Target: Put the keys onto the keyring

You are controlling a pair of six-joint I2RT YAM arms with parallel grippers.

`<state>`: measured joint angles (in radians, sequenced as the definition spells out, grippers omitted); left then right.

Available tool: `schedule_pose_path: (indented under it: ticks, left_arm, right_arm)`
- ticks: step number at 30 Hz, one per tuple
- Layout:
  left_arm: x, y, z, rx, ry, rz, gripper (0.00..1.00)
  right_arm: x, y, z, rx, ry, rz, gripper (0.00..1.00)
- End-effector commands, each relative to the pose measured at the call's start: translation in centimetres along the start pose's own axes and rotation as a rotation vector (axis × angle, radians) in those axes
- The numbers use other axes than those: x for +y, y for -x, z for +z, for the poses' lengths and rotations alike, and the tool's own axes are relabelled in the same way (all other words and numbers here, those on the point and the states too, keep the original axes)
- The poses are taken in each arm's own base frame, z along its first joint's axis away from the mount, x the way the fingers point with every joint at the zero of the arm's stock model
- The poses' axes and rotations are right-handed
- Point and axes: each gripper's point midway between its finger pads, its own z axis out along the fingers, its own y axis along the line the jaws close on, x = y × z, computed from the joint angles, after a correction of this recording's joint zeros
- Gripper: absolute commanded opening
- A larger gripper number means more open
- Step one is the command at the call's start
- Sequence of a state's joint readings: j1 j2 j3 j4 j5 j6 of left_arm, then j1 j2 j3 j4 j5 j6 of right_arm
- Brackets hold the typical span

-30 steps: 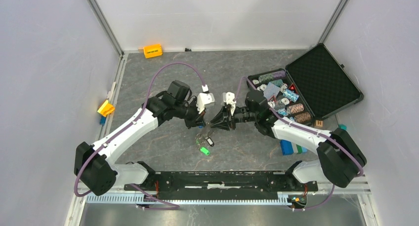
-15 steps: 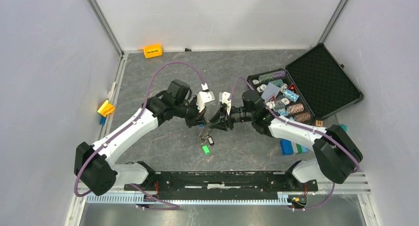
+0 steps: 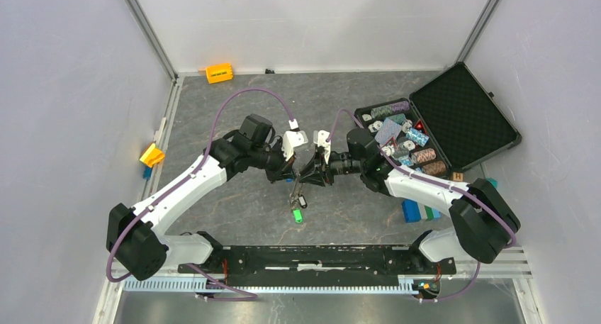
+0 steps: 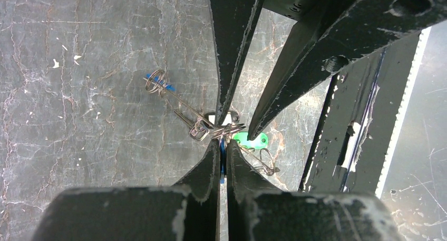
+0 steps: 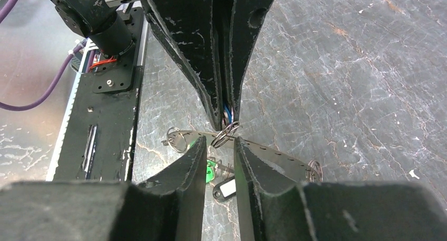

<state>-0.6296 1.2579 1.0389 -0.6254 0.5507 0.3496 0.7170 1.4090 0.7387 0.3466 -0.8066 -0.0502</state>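
My left gripper point(image 4: 222, 144) is shut on a blue-tagged key point(image 4: 222, 162); only a blue sliver shows between its fingers. The keyring point(image 5: 274, 153), a thin silvery band with small holes, hangs just under both grippers above the table. A small split ring point(image 5: 226, 132) sits on it at the left gripper's tip. My right gripper point(image 5: 220, 141) faces the left one, open, its fingertips on either side of the band and that split ring. A green-tagged key point(image 4: 251, 141) and a black-tagged key point(image 5: 225, 189) dangle below. From above, the bunch point(image 3: 298, 196) hangs between the two grippers.
An open black case point(image 3: 453, 122) of striped chips lies at the right. Blue blocks point(image 3: 418, 210) sit by the right arm's base. There is an orange block point(image 3: 219, 73) at the back wall, a yellow one point(image 3: 152, 154) at the left edge.
My right gripper has moved only slightly left, still close up to the left gripper's tip. The left gripper has stayed shut and almost still; the hanging keys shifted slightly.
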Motion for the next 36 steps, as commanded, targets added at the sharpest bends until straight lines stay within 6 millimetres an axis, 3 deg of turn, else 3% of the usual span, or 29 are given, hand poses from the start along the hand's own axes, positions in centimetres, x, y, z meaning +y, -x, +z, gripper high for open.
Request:
schedule_pose_path:
  ticks: [1,13,28,36]
  left_arm:
    - [0.1,2.2,-0.4,-0.069,0.009,0.003,0.02]
    - [-0.1,2.1,-0.4,-0.068,-0.001,-0.001,0.02]
    - [-0.4,1.6,-0.5,-0.066,-0.005,0.008,0.02]
    - [-0.3,1.3,-0.7,-0.057,0.003,0.02,0.02]
  right_arm:
    - [-0.4,2.7,0.4,-0.055,-0.009,-0.035,0.29]
    - [-0.9,2.9,0.3,-0.049,-0.034,-0.029,0.2]
    - [-1.3,3.0,0.0,-0.028,-0.051,-0.077,0.0]
    - [-0.6,3.5,-0.9,-0.062,-0.005,-0.134,0.0]
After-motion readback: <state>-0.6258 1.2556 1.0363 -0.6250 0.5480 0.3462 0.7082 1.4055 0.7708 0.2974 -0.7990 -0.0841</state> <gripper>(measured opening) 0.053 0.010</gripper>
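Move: The small wire ring held at the left fingertips sits right between the right hand's parted tips, about 1 cm to that hand's left and otherwise level with it. From the left hand it is about 1 cm to the right and 1 cm below. The green tag hangs some 9 cm below the right hand, 3 cm back and 1 cm left; the black-and-white tag hangs about 7 cm below and 2 cm back, neither left nor right. The right fingers close fully onto the wire ring, easing under 1 cm forward and up; the left keeps its grip. ##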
